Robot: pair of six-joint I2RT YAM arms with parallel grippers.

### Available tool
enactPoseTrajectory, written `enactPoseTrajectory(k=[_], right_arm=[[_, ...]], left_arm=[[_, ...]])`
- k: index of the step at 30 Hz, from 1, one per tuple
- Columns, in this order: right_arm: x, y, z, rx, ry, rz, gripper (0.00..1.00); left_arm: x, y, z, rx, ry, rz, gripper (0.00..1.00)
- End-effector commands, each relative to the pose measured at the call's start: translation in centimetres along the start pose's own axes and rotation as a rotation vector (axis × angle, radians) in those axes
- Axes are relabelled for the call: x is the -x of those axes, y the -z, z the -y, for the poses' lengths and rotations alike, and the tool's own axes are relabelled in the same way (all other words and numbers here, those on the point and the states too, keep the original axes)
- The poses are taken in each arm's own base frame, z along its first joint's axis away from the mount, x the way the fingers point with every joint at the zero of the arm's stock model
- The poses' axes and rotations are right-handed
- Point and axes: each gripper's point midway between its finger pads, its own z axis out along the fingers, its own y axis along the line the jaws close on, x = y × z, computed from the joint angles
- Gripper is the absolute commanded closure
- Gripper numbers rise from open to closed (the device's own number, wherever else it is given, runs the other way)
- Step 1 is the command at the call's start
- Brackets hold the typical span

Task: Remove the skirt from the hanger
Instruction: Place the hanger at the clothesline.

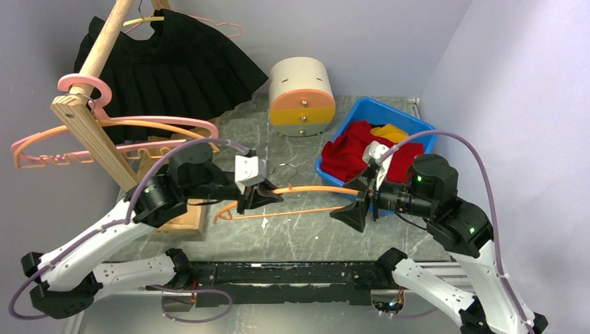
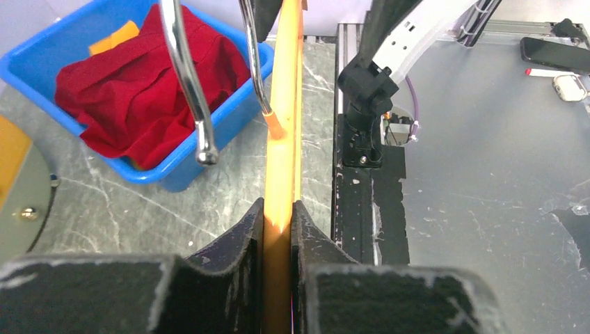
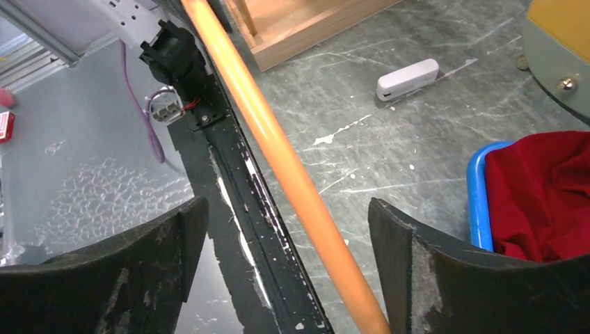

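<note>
My left gripper [image 1: 268, 195] is shut on a bare orange hanger [image 1: 306, 189] and holds it level above the table; in the left wrist view the jaws [image 2: 278, 209] pinch its bar [image 2: 284, 139], with its metal hook [image 2: 188, 76] ahead. My right gripper [image 1: 358, 205] is open, and the hanger's bar [image 3: 278, 153] runs between its spread fingers [image 3: 289, 209] without being gripped. A red garment [image 1: 355, 146] lies bunched in the blue bin [image 1: 369, 108]. A black pleated skirt [image 1: 174, 69] hangs on a yellow hanger at the back left.
A wooden rack [image 1: 90, 132] with pink hangers [image 1: 42, 149] stands at the left, its base near my left arm. A round beige and orange drawer unit [image 1: 301, 94] stands behind the middle. A small white object [image 3: 407, 78] lies on the table.
</note>
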Motion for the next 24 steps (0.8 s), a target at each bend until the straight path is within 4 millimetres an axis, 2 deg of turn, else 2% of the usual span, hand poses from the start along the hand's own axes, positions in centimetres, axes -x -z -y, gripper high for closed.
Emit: enactPoseTrajectory(k=[1,8,12,16,18,20,24], right_arm=[[-0.7,0.9,-0.2,-0.025,-0.038,-0.004,0.18],[-0.5,1.5,-0.8,-0.023,-0.065,0.026,0.46],[-0.4,1.6,-1.5,0.009,-0.066,0.03,0.49],[-0.8,1.4,-1.6,0.023,-0.073,0.02,0.38],[-0.9,1.2,-1.5,0.025,-0.076,0.016,0.42],[-0.6,1.0,-1.6,0.037,-0.075,0.025,0.56],[1.1,1.0,-2.0,0.056,-0.066,0.103,1.0]], left_arm=[[2.7,2.9,0.2,0.066,-0.078,0.062,0.93],[3.4,4.3,0.8,0.077,-0.097,0.08,0.93],[4.1,5.0,1.0,0.087,-0.12,0.109,0.93],[4.3,5.4,1.1,0.09,-0.13,0.125,0.93],[4.3,5.5,1.3,0.086,-0.133,0.132,0.93],[4.4,5.5,1.1,0.097,-0.135,0.136,0.93],[5.1,5.5,-0.3,0.174,-0.112,0.154,0.93]])
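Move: The left hand already holds the empty orange hanger just left of its neck; the clothesline rod's near end lies about 26 cm to its left, 9 cm ahead and 12 cm higher, and the white bar on the table about 19 cm ahead, 4 cm left and 31 cm below. For the open right hand, the hanger's right shoulder runs between the fingers, some 2 cm ahead and level sideways; the blue bin is about 22 cm ahead, 13 cm right and 29 cm down. The right fingers shut on the hanger's right shoulder, narrowing halfway, easing a touch wider, then pinching it, while that hand drifts some 2 cm back. The left hand keeps its pinch beside the neck and draws the hanger left and up towards the clothesline, about 5 cm sideways and 3 cm up, slightly back. ##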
